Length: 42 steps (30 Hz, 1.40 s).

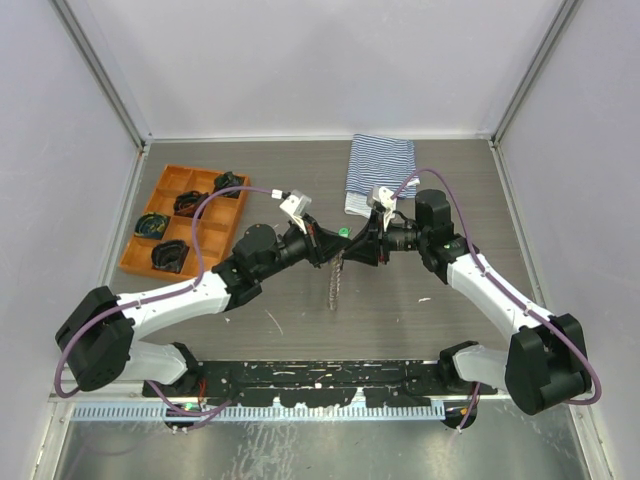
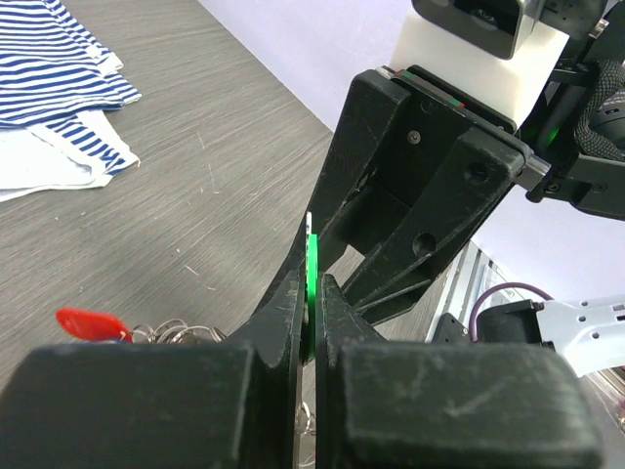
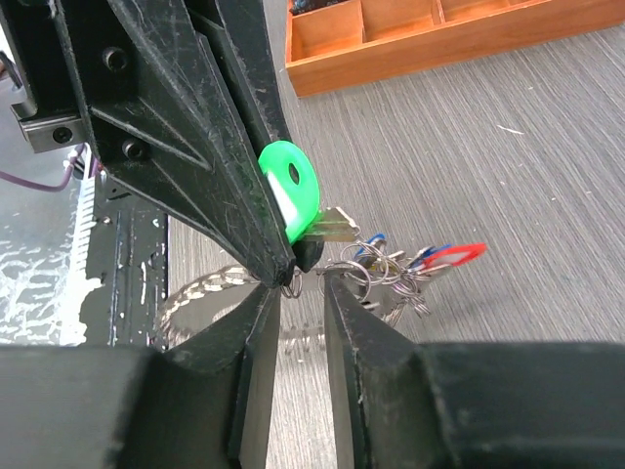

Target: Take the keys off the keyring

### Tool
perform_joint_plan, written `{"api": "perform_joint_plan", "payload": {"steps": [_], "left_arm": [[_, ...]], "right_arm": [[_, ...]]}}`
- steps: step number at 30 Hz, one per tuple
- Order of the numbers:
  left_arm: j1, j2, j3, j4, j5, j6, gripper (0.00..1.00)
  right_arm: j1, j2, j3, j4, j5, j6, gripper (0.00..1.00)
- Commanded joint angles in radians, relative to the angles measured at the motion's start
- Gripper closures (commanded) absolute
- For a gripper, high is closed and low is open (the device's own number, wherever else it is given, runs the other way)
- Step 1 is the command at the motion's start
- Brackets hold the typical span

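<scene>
My left gripper (image 1: 326, 245) (image 2: 312, 283) is shut on the green head of a key (image 2: 312, 256) (image 3: 290, 186) and holds it above the table. The key's metal blade runs into a cluster of small metal rings (image 3: 386, 274) that carries a red key (image 3: 459, 254) (image 2: 93, 322) and a blue key (image 3: 376, 239). My right gripper (image 1: 360, 248) (image 3: 298, 283) faces the left one, its jaws narrowly apart around a small ring of the keyring. The grey braided chain (image 1: 335, 285) (image 3: 205, 288) hangs from there to the table.
An orange compartment tray (image 1: 170, 185) (image 3: 410, 49) with dark bundles stands at the back left. A striped blue-white cloth (image 1: 380, 170) (image 2: 59, 78) lies at the back centre. White walls close in the table on three sides.
</scene>
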Motion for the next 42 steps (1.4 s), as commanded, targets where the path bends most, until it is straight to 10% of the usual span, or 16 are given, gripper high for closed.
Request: {"api": "perform_joint_plan", "payload": {"steps": [1,19,42], "left_arm": [[-0.008,-0.005,0.067,0.117,-0.001,-0.017,1.0],[-0.008,-0.035,0.059,0.107,-0.005,-0.02,1.0],[-0.008,-0.096,-0.027,0.063,-0.165,-0.037,1.0]], "right_arm": [[0.002,-0.02,0.019,0.038,0.011,0.006,0.72],[-0.002,-0.025,0.033,0.025,-0.139,-0.035,0.98],[-0.092,0.021,-0.191,0.789,-0.025,0.777,0.99]]}}
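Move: Between the right fingertips, at about the pad midpoint, lies the small ring below the green key; it sits some 2 cm right of, 1 cm ahead of and 2 cm below the left hand. The green key, already held by the left fingers, stands roughly 2 cm left of the right hand and 3 cm above it. The other keys bunch about 4 cm ahead and 3 cm left of the right hand, a little lower; the chain loop hangs some 6 cm below, 3 cm left and 1 cm back. Closing on the small ring below the green key, the right hand eases back about 1.5 cm, then rises some 3 cm, its fingers tipping up and rolling as it pinches. The left hand keeps its grip on the green key, lifts briefly by about 2 cm, draws nearly 3 cm left away from the right hand, and sinks back partway. ##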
